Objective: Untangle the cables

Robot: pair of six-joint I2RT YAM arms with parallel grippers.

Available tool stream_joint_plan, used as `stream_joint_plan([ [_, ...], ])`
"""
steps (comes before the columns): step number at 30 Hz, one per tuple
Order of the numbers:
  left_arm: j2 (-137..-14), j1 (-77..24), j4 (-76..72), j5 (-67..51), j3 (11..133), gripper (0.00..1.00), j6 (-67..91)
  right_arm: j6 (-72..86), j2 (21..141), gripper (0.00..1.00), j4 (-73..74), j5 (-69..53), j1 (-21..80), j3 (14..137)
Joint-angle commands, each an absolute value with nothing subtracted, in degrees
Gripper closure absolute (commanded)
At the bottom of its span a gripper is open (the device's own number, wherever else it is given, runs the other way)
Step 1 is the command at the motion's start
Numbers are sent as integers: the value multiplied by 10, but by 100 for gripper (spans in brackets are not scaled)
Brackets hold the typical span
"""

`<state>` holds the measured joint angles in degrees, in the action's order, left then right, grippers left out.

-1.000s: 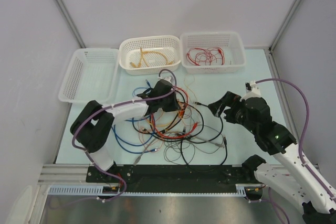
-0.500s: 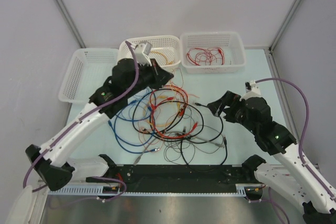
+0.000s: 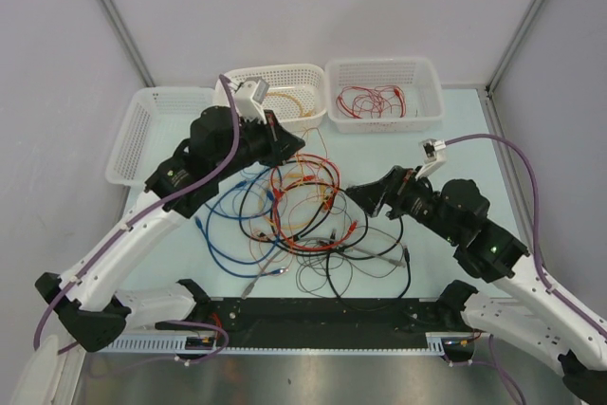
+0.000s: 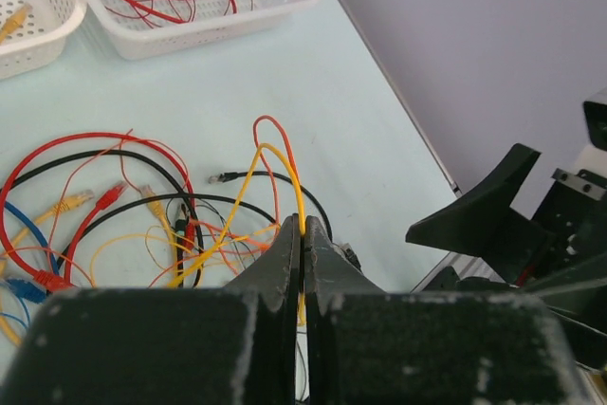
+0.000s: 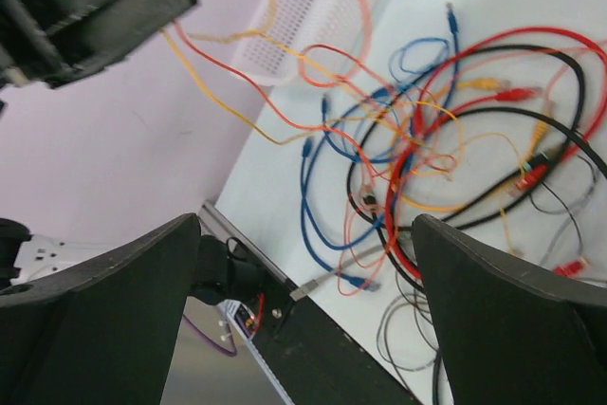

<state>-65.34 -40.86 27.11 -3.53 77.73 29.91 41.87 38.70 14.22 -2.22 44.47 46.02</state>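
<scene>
The cables [image 3: 303, 220] lie in a tangled heap of red, blue, black, orange and grey loops mid-table. My left gripper [image 3: 289, 144] hangs above the heap's far edge, shut on a thin yellow cable [image 4: 297, 198] that rises from the pile into its jaws [image 4: 302, 230]. An orange-red strand [image 4: 270, 122] loops up beside it. In the right wrist view these strands stretch from the heap [image 5: 446, 139] up to the left gripper [image 5: 95, 7]. My right gripper [image 3: 365, 198] hovers at the heap's right edge, open and holding nothing [image 5: 305, 234].
Three white baskets stand at the back: the left one [image 3: 161, 135] holds nothing, the middle one [image 3: 285, 75] holds a yellow-orange cable, the right one [image 3: 427, 92] holds thin red wire. A black rail [image 3: 322, 315] runs along the near edge.
My left arm has risen from the heap and swung toward the back, drawing the yellow cable up with it. My right gripper has moved left, closer to the heap, still open.
</scene>
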Motion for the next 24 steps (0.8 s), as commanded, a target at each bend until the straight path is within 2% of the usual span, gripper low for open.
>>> stream_joint_plan([
  [1, -651, -410, 257, -54, 756, 100, 304, 404, 402, 0, 48, -36, 475, 480],
  [6, -661, -421, 235, -72, 737, 100, 331, 386, 452, 1, 9, -23, 523, 486],
  [8, -669, -428, 228, -73, 734, 100, 337, 369, 465, 4, 5, -5, 547, 490],
  [9, -670, -435, 225, -76, 734, 100, 343, 361, 474, 12, 4, 0, 555, 494],
  [12, -681, -451, 221, -75, 740, 100, 345, 335, 505, 28, 4, 27, 576, 510],
  [13, -686, -454, 221, -74, 743, 100, 346, 332, 517, 30, 5, 32, 577, 512],
  [24, -691, -485, 217, -74, 739, 100, 355, 294, 575, 36, -23, 94, 580, 512],
])
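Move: The left hand still pinches yellow and red strands; the stretch just under its fingers, roughly 4 cm below, lies about 7 cm ahead of the right hand, 12 cm to its left and 2 cm higher. From the right hand, the tangled pile's middle is some 9 cm ahead, 13 cm left and 24 cm down; the black cable's plug is about 15 cm ahead, 1 cm left, equally low. Right hand sweeps 8 cm left towards the held strands, part-closing; left hand lowers them 5 cm, moving right. ##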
